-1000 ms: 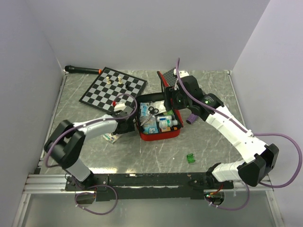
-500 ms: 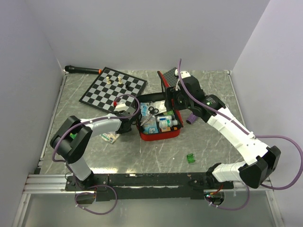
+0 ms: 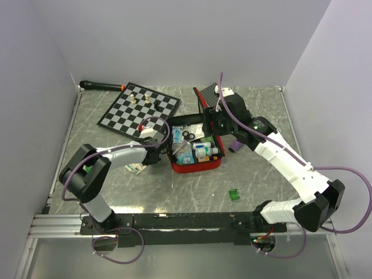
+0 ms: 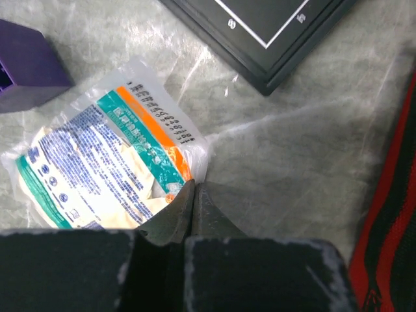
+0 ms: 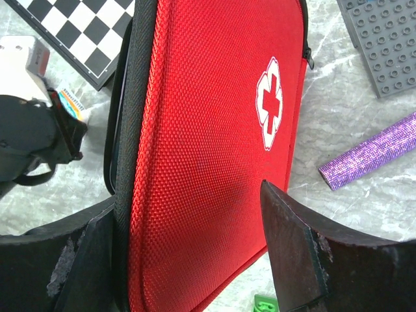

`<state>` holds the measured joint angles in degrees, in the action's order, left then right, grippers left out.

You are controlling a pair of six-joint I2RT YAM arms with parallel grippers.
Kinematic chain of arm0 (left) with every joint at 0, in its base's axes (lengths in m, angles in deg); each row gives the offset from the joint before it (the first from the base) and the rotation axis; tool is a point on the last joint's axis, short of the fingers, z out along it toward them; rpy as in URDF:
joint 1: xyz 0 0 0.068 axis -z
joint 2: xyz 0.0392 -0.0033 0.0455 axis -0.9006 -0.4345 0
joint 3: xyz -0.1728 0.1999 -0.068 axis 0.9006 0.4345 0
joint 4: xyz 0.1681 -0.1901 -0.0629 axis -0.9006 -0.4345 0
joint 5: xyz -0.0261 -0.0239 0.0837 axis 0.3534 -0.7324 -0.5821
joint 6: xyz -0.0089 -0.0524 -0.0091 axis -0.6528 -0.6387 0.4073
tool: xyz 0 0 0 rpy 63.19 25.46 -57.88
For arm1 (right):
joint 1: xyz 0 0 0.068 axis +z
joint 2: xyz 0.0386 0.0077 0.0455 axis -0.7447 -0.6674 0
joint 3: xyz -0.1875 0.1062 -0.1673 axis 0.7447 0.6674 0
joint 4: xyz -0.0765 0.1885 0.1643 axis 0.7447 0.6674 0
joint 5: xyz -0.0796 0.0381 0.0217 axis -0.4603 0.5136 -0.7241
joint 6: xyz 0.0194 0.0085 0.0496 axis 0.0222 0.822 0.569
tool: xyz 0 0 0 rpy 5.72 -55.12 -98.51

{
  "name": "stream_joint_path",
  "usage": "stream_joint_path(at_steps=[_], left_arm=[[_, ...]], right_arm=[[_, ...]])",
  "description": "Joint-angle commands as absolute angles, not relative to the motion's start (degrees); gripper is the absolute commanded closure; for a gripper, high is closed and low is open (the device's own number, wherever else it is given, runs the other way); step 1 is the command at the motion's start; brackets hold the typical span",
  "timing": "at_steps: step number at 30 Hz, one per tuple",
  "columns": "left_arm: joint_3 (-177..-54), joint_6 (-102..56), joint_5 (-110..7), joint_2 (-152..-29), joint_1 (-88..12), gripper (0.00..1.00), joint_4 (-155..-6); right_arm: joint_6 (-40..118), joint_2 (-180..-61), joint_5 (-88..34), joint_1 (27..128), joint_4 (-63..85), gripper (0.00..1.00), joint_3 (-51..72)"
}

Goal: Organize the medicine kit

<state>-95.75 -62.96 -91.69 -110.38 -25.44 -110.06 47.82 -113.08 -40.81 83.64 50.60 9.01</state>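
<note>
The red medicine kit point(image 3: 197, 167) lies open mid-table, holding scissors point(image 3: 186, 135), bottles point(image 3: 204, 150) and packets. Its lid point(image 5: 208, 130), with a white cross emblem, stands upright. My right gripper point(image 5: 188, 198) is open, one finger on each side of the lid; I cannot tell whether the fingers press it. In the top view the right gripper point(image 3: 210, 123) is at the kit's far edge. My left gripper point(image 4: 194, 185) is shut, its tips pinched on the clear edge of a medicine packet point(image 4: 110, 162) lying flat left of the kit. From above, the packet point(image 3: 136, 168) shows below the left gripper point(image 3: 163, 152).
A chessboard point(image 3: 125, 110) with several pieces lies far left. A purple block point(image 4: 26, 62) sits by the packet. A purple glitter tube point(image 3: 236, 145) and grey studded plate point(image 5: 387, 39) lie right of the kit. A green piece point(image 3: 234, 195) is nearer. A black tool point(image 3: 102, 85) lies by the back wall.
The left gripper has shut at the packet's edge, and the left arm has shifted slightly. The right arm and lid have barely moved.
</note>
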Motion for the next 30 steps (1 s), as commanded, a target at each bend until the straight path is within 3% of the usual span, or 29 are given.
stream_joint_path(at_steps=[1, 7, 16, 24, 30], left_arm=[[-92.6, -61.7, -84.6, -103.8, -25.6, 0.99, -109.3], [-91.2, -61.7, -80.2, -84.6, -25.4, 0.99, -105.9], [-96.0, -60.0, -75.9, -73.2, -25.3, 0.99, -104.0], [-100.4, -55.2, -71.5, -70.4, -25.4, 0.99, -96.6], [-107.4, -52.6, -67.7, -75.8, -25.3, 0.99, -92.7]], right_arm=[[47.5, -110.4, -41.5, 84.0, 49.5, 0.25, 9.3], [47.4, -110.1, -42.2, 84.0, 49.5, 0.24, 9.4], [48.6, -108.5, -41.9, 82.8, 48.8, 0.23, 11.5], [51.1, -105.3, -36.5, 77.7, 47.2, 0.22, 14.6], [53.2, -103.4, -30.8, 72.8, 46.3, 0.22, 16.9]])
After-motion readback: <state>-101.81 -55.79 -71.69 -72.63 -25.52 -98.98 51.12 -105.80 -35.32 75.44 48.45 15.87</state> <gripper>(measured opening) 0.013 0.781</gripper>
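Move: The left fingers already pinch the flat packet at table level. From them the open kit's body lies about 18 cm right and 6 cm ahead, the chessboard's middle some 22 cm ahead and 4 left, the purple box about 8 cm left and 5 ahead. The right hand already straddles the lid, whose middle is roughly 5 cm ahead, 1 right and 8 below; the purple tube is 8 cm right, 9 ahead, 26 down. Keep the left fingers shut on the packet and lift it off the table, drawing back slightly, then rising fast to about 29 cm while drifting right to the kit's left side; swing the fingers from pointing down out to the front and right. Late on, ease the still-open right gripper some 4 cm right, keeping the kit's lid between its jaws. ##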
